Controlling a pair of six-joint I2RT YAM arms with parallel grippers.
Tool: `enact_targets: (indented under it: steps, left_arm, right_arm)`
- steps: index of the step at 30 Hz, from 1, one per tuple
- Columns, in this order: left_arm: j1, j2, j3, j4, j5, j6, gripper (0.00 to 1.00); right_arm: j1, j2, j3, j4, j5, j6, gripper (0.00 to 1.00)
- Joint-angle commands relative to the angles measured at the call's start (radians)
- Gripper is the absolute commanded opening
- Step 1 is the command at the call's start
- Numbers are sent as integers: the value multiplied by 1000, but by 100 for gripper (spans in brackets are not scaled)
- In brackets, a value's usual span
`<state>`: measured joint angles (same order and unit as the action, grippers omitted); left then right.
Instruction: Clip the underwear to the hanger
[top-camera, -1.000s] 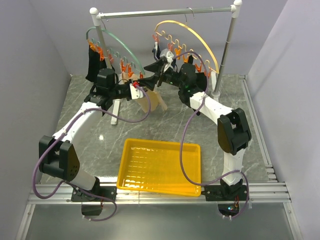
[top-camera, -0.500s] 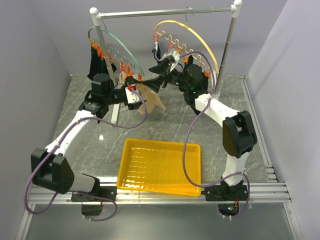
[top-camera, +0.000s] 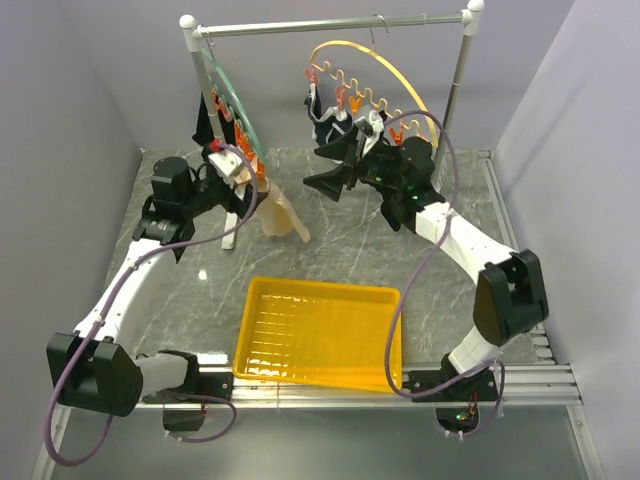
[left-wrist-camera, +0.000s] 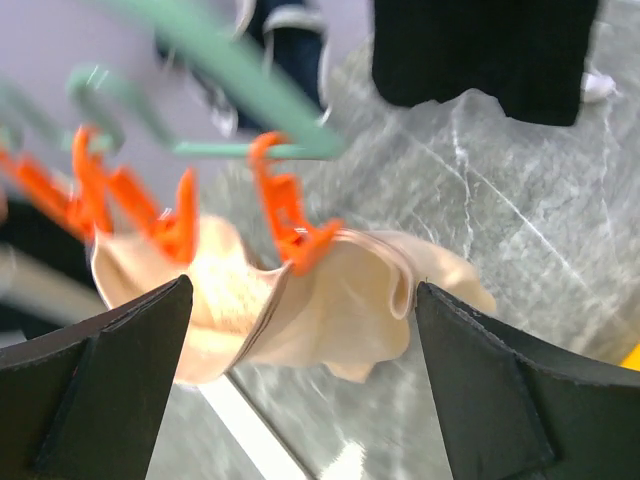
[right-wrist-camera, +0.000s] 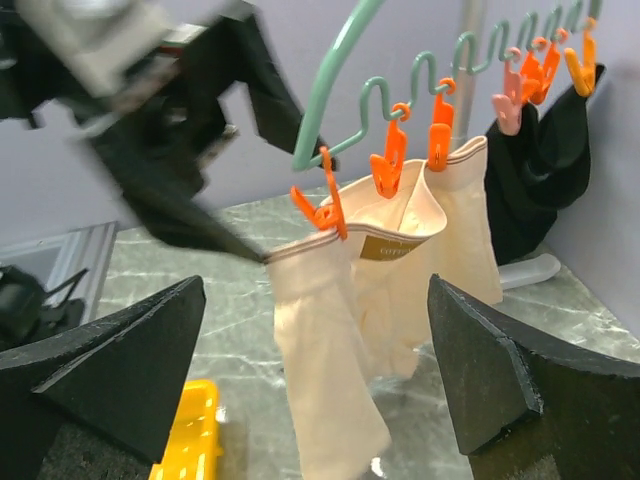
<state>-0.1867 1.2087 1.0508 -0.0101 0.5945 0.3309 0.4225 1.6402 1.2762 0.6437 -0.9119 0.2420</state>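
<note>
The beige underwear (top-camera: 281, 216) hangs from orange clips (top-camera: 246, 152) on the green hanger (top-camera: 226, 100), which hangs off the rail at the left. In the right wrist view three orange clips (right-wrist-camera: 386, 160) grip the underwear's (right-wrist-camera: 335, 340) waistband. My left gripper (top-camera: 248, 180) stands open just left of the cloth. In its own view the left gripper (left-wrist-camera: 305, 385) has the underwear (left-wrist-camera: 340, 310) hanging free ahead of its wide-set fingers (left-wrist-camera: 100, 390). My right gripper (top-camera: 325, 168) is open, to the right of the garment and apart from it, and the right gripper (right-wrist-camera: 315, 370) holds nothing.
A yellow arc hanger (top-camera: 378, 72) on the same rail carries a navy brief (top-camera: 330, 120). A black garment (top-camera: 205, 122) hangs behind the green hanger. A yellow tray (top-camera: 320, 335) lies near the front edge. The rack's posts (top-camera: 455, 90) stand at both sides.
Both grippers have opened and drawn back from the underwear, left arm leftward, right arm rightward. The green hanger has swung edge-on, and the garment now hangs from its clips.
</note>
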Motion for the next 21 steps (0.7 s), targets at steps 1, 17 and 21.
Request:
enact_targets:
  steps: [1, 17, 21]
  left_arm:
    - [35, -2, 90, -95, -117, -236, 99]
    - [222, 51, 261, -496, 71, -405, 99]
    - [211, -76, 124, -419, -51, -427, 99]
  right_arm:
    - [-2, -114, -37, -71, -16, -53, 99]
    - [-54, -675, -455, -457, 225, -248, 100]
    - [-65, -764, -526, -524, 272, -277, 100]
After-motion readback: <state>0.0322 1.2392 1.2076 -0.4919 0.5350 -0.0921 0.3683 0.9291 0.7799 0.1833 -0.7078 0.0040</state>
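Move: The underwear hangs open from the green hanger, its middle about 9 cm right, 4 cm ahead and 8 cm below the left hand, and from the right hand about 15 cm left, 2 cm ahead and 11 cm below. The orange clip at the hanger's near end is roughly 7 cm right and 6 cm ahead of the left hand, 2 cm above it. The yellow bin lies 5 cm left, 23 cm back and 34 cm below the right hand. Both hands, empty and wide open, back off from the clipped underwear: the right draws back and to its right about 10 cm each way, rising a little before sinking some 4 cm, its fingers swinging clockwise. The left slides about 8 cm left, going forward some 4 cm and then back again as it drops a little, while its wrist tips the fingers down about 35 degrees and turns counter-clockwise. ##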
